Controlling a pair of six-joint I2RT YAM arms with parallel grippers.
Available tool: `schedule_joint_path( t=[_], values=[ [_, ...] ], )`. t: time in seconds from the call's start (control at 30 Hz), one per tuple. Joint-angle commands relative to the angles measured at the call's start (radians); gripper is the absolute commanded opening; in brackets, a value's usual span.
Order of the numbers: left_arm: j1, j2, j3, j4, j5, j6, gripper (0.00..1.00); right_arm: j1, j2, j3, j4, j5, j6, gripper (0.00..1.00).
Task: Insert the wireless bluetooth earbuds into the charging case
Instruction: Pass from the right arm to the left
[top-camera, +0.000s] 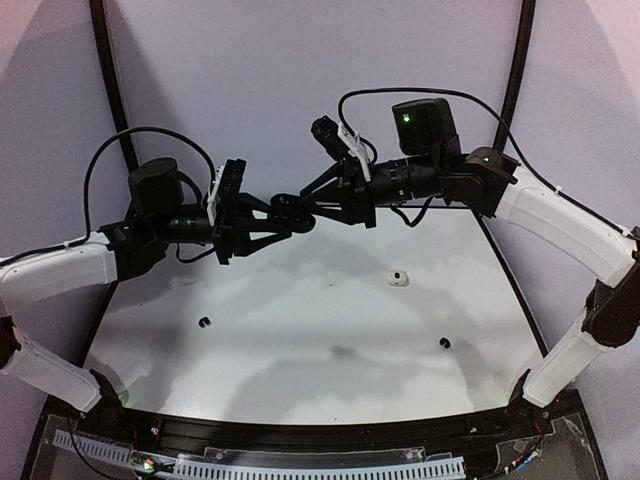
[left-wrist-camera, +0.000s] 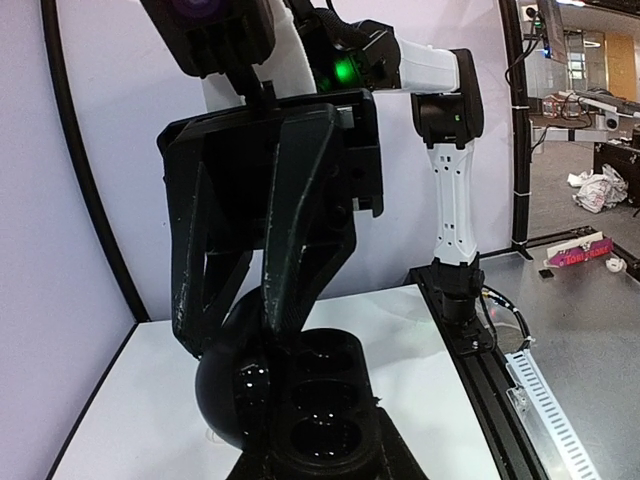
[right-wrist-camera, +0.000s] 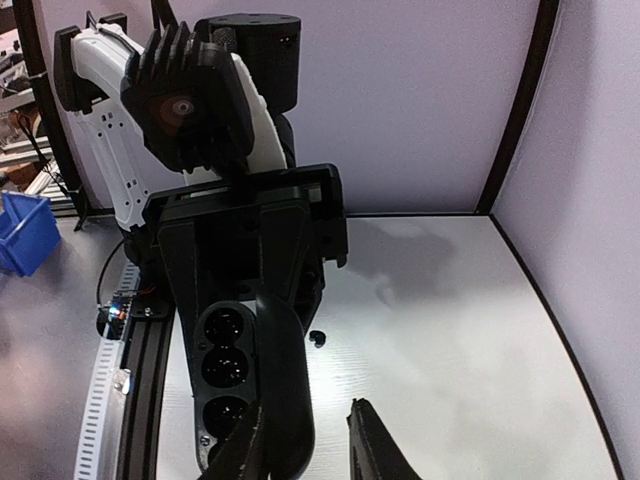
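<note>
A black charging case (left-wrist-camera: 325, 400) hangs in mid-air over the table with its lid open. It shows round wells and a domed lid (left-wrist-camera: 225, 390). My left gripper (left-wrist-camera: 325, 462) is shut on the case from the side. The right gripper (right-wrist-camera: 305, 450) faces it and stands open, the lid's edge (right-wrist-camera: 283, 380) lying against its left finger with a gap to the right finger. Seen from above, the left gripper (top-camera: 275, 225) and right gripper (top-camera: 305, 203) meet at the case (top-camera: 288, 208). Black earbuds (top-camera: 205, 322) (top-camera: 443, 343) and a small white object (top-camera: 398, 278) lie on the table.
The white table (top-camera: 300, 370) ends in a black rail at the near edge, and purple walls (top-camera: 250, 70) stand close behind. In the right wrist view one black earbud (right-wrist-camera: 317, 338) lies on the table under the case. Black cables arc over both arms.
</note>
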Motion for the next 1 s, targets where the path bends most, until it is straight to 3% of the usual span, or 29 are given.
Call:
schedule_joint_path(
  t=[0.0,0.2,0.53,0.7,0.83,0.9,0.97],
  values=[
    [-0.011,-0.030,-0.015,0.065,-0.009,-0.030,0.01,-0.018,0.022,0.009,-0.007,-0.023,0.017,0.27],
    [-0.004,-0.009,-0.046,0.095,-0.070,-0.199,0.01,-0.024,0.033,0.002,0.008,-0.104,0.036,0.34],
    [-0.004,-0.006,-0.069,0.093,-0.093,-0.190,0.01,-0.034,0.026,0.022,0.093,-0.163,0.079,0.53],
    [-0.004,-0.010,-0.099,0.129,-0.102,-0.185,0.01,-0.084,-0.001,0.040,0.199,-0.170,0.177,0.61],
    [-0.004,-0.012,-0.117,0.165,-0.122,-0.201,0.01,-0.178,-0.106,-0.050,0.297,-0.073,0.348,0.66],
    [-0.004,-0.014,-0.133,0.186,-0.127,-0.236,0.01,-0.232,-0.174,-0.162,0.297,0.048,0.476,0.85],
    [-0.004,-0.016,-0.146,0.216,-0.129,-0.253,0.01,-0.316,-0.254,-0.298,0.268,0.127,0.582,0.98]
  ],
)
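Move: The open black charging case sits in the left hand's fingers, its middle about 1 cm to that hand's right and 1 cm ahead. From the right hand it lies some 2 cm left and 1 cm back, at about its height, with the lid between the right fingers. Well below the right hand, around 34 cm, the white case lies about 14 cm ahead and 20 cm right, and one black earbud 28 cm right and 2 cm back; the other lies 20 cm left of the left hand, 3 cm ahead and 34 cm down. The right hand, its fingers still astride the raised lid, first nearly stays in place while they spread, then comes free of the black case and swings away forward, up and to the right, about 5 cm each way and speeding up, its fingers opening wide. Meanwhile the left hand keeps its grip on the case's base, sinks about 2 cm, eases slightly forward and rolls some 10 degrees about the line of its fingers. ##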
